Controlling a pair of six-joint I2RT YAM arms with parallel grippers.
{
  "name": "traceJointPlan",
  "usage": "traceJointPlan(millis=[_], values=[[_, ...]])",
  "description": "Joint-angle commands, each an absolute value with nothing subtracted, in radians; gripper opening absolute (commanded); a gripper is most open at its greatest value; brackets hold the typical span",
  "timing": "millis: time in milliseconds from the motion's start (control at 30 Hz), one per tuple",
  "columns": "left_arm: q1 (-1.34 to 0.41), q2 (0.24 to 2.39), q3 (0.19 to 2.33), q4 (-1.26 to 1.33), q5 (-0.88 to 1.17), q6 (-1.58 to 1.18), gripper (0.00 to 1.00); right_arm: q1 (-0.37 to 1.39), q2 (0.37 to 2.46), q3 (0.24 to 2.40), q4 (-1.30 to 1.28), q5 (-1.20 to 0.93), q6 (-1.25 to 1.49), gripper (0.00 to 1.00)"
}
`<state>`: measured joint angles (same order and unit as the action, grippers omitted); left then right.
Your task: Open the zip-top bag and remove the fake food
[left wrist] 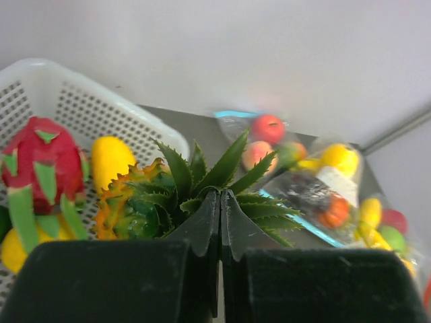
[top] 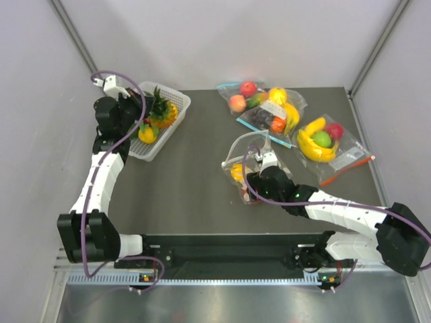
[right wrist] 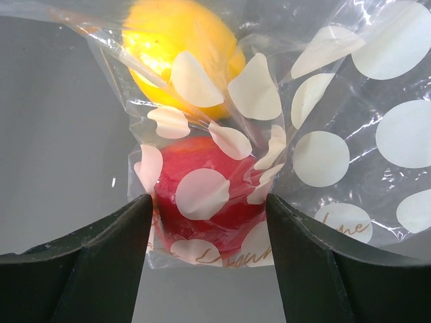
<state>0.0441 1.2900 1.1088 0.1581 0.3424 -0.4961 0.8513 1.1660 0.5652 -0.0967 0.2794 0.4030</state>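
The zip-top bag (top: 246, 160), clear with white dots (right wrist: 337, 155), lies mid-table. A yellow-orange fruit (right wrist: 182, 40) and a red piece (right wrist: 232, 171) of the fake food are inside it. My right gripper (right wrist: 207, 198) straddles the bag's end, its two fingers pressed against the plastic either side of the red piece; in the top view it (top: 250, 183) sits at the bag's near end. The pineapple (top: 163, 113) is over the white basket (top: 176, 97). My left gripper (left wrist: 220, 192) is shut in the middle of its green crown, leaves spreading around the tips above the orange body (left wrist: 128, 208).
The basket (left wrist: 81, 74) holds a pink dragon fruit (left wrist: 40, 161) and a yellow fruit (left wrist: 111, 158). At the back right lie a blue-zip bag of fruit (top: 266, 108) and a red-zip bag with bananas (top: 326, 145). Grey walls close in the sides and back.
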Motion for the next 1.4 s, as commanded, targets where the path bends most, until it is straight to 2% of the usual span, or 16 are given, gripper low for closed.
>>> traceJointPlan(millis=[0,533,567,633,667,700,733,800,900,1100,1133,1167,1367], values=[[0.057,1.366,1.16,0.172,0.25,-0.43,0.0,0.836,1.147,0.555,-0.074,0.265,0.402,0.68],[0.06,1.67,1.239,0.321,0.359,-0.473,0.0,0.833,1.158,0.566,-0.072,0.238,0.397,0.68],[0.058,1.68,1.241,0.315,0.365,-0.472,0.03,0.833,1.158,0.565,-0.072,0.236,0.397,0.68],[0.058,1.684,1.239,0.301,0.371,-0.469,0.18,0.833,1.157,0.565,-0.075,0.239,0.396,0.68],[0.058,1.683,1.236,0.296,0.371,-0.466,0.35,0.833,1.158,0.565,-0.074,0.238,0.397,0.68],[0.058,1.678,1.233,0.292,0.37,-0.465,0.43,0.833,1.158,0.565,-0.075,0.239,0.397,0.68],[0.057,1.666,1.232,0.282,0.362,-0.457,0.68,0.834,1.163,0.568,-0.077,0.239,0.396,0.68],[0.055,1.649,1.235,0.265,0.353,-0.445,0.81,0.834,1.167,0.568,-0.077,0.241,0.399,0.68],[0.046,1.599,1.235,0.232,0.313,-0.41,0.88,0.833,1.172,0.572,-0.078,0.242,0.397,0.68],[-0.033,1.43,1.195,0.206,0.12,-0.312,0.93,0.834,1.169,0.578,-0.098,0.25,0.397,0.68],[-0.049,1.387,1.187,0.201,0.083,-0.28,0.98,0.834,1.166,0.58,-0.101,0.249,0.397,0.68],[-0.075,1.368,1.184,0.195,0.031,-0.266,0.99,0.833,1.163,0.58,-0.104,0.253,0.397,0.68],[-0.171,1.267,1.157,0.17,-0.019,-0.207,0.99,0.833,1.151,0.574,-0.118,0.255,0.397,0.68]])
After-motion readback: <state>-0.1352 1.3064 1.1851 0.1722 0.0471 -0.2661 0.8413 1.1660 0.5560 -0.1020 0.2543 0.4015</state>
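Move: The left hand holds the pineapple by its leaves; the white basket's middle lies about 9 cm ahead, 8 cm left and 28 cm below. Inside, at similar depth, the yellow mango sits some 12 cm ahead and level sideways, the dragon fruit about 12 cm ahead and 7 cm left, the yellow pepper 4 cm ahead and 7 cm left. From the right hand, the basket is roughly 29 cm ahead and 40 cm left, slightly lower. Left hand lowers the pineapple about 11 cm, forward 8, into the basket, releases its leaves, then rises back. ##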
